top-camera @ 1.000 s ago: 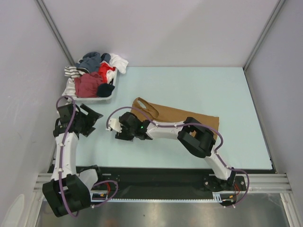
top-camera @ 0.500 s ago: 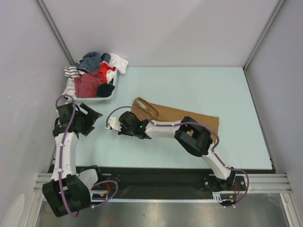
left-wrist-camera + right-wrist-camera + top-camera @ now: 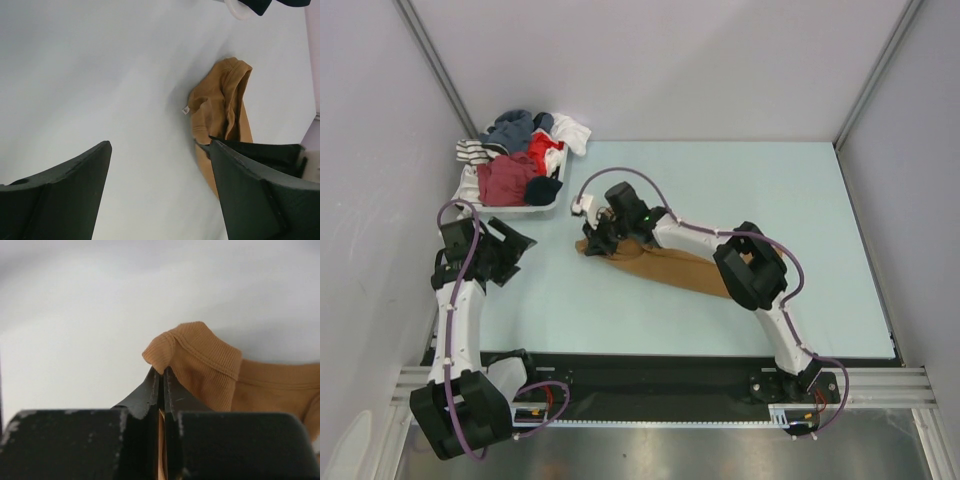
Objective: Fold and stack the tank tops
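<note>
A tan-brown tank top (image 3: 665,268) lies bunched in a narrow strip mid-table. Its left end is lifted into a peak. My right gripper (image 3: 594,238) is shut on that end; in the right wrist view the jaws (image 3: 161,372) pinch a ribbed fold of the tan top (image 3: 207,357). My left gripper (image 3: 523,260) hovers open near the table's left edge, well apart from the cloth. Between its fingers (image 3: 160,145) only bare table shows, with the tan top (image 3: 225,100) beyond. A dark maroon top (image 3: 505,180) lies among the clothes in the tray.
A white tray (image 3: 542,205) at the back left holds a heap of mixed clothes in blue, red, striped and white. The right arm (image 3: 750,270) stretches across the table's middle, over the tan top's right part. Walls close in the left, back and right.
My right gripper shut on the tan top's left end and swung toward the back. The top went from spread out to a bunched strip. The left arm has stayed put.
</note>
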Motion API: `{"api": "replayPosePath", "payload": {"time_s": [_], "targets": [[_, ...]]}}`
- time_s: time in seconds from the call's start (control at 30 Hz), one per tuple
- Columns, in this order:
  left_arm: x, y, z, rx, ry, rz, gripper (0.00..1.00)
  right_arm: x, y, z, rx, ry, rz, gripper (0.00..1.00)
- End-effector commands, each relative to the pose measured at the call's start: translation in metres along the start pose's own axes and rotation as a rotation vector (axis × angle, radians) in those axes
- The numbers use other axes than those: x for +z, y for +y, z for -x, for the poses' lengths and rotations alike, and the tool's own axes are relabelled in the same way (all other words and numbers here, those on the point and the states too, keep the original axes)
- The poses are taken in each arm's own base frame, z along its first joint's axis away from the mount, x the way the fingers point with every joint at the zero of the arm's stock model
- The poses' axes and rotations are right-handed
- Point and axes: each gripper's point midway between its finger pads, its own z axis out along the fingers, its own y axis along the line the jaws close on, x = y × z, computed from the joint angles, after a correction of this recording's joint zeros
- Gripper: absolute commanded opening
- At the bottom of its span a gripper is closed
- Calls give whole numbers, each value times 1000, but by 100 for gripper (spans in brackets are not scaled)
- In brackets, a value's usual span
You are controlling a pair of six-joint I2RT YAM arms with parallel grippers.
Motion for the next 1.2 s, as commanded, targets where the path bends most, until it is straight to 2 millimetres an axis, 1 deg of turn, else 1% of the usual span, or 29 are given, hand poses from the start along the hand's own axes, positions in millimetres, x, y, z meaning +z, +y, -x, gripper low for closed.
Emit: {"api": "replayPosePath", "payload": {"time_s": [0.0,0.03,0.07,0.1,0.13,0.17,0.23,0.27,0.3,0.4,0.47,0.5,0.53,0.57,0.6,0.63,0.7,0.73,0.77,0.8,0.83,0.93,1.0,1.03,1.07,1.13,1.17], "targets": [[-5,-11,10,36,-41,-59,85,-12,16,36,105,-89,193,4],[-5,-11,10,38,-42,-62,85,-11,18,34,131,-95,242,3],[-5,-11,10,37,-40,-60,85,-14,10,37,148,-119,259,3],[-4,-11,9,39,-36,-60,85,-17,9,39,210,-129,281,4],[-5,-11,9,41,-36,-62,85,-19,7,40,235,-144,301,4],[-4,-11,9,43,-37,-61,85,-21,-2,41,241,-177,319,5],[-4,-11,9,44,-36,-62,85,-22,-7,41,296,-181,333,8],[-4,-10,9,46,-37,-63,85,-20,-10,36,316,-169,334,8],[-4,-10,9,45,-37,-63,85,-20,-15,38,321,-172,326,8],[-3,-9,8,51,-39,-64,85,-18,-27,29,378,-163,307,8],[-2,-8,6,52,-36,-64,84,-17,-35,27,422,-169,292,9],[-1,-7,5,51,-33,-63,84,-15,-39,21,446,-161,286,9],[-1,-7,5,50,-35,-63,84,-14,-48,21,452,-167,260,11],[0,-5,5,51,-34,-60,84,-13,-51,20,468,-162,247,11],[0,-5,5,51,-36,-60,84,-9,-55,13,486,-151,240,11],[0,-5,5,51,-35,-56,84,-8,-59,18,483,-160,232,13],[0,-5,5,52,-37,-57,84,-3,-65,10,512,-132,197,21],[1,-6,4,53,-36,-58,84,3,-70,2,521,-113,170,22],[1,-7,5,56,-41,-56,84,5,-70,1,531,-89,156,25],[2,-6,5,55,-45,-48,84,7,-73,0,525,-78,134,34],[2,-8,2,59,-41,-50,84,10,-80,-6,536,-59,87,37],[6,-12,-5,78,-39,-37,84,11,-83,-13,556,-29,53,48],[10,-15,-11,89,-29,-31,84,4,-82,-5,543,-34,24,55],[12,-19,-16,104,-28,-27,84,0,-85,-3,531,-34,4,56],[14,-19,-18,109,-26,-17,84,-9,-85,11,510,-56,-8,56],[18,-20,-23,118,-21,-10,84,-18,-87,17,506,-58,-47,59],[20,-19,-25,120,-18,-5,84,-24,-89,25,497,-71,-60,59]]}}
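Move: The right hand already pinches the tank top's near-left edge, lifted; it is going to the far-left strap, about 8 cm ahead, 3 cm to the right and 6 cm below. The tank top's middle lies some 19 cm right, level front to back, and the laundry basket about 18 cm ahead and 17 cm left. From the left hand, that strap is roughly 12 cm ahead, 16 cm right and 13 cm below. Right hand carries the edge about 8 cm forward, rising then sinking, and opens; left hand eases right 3 cm. ##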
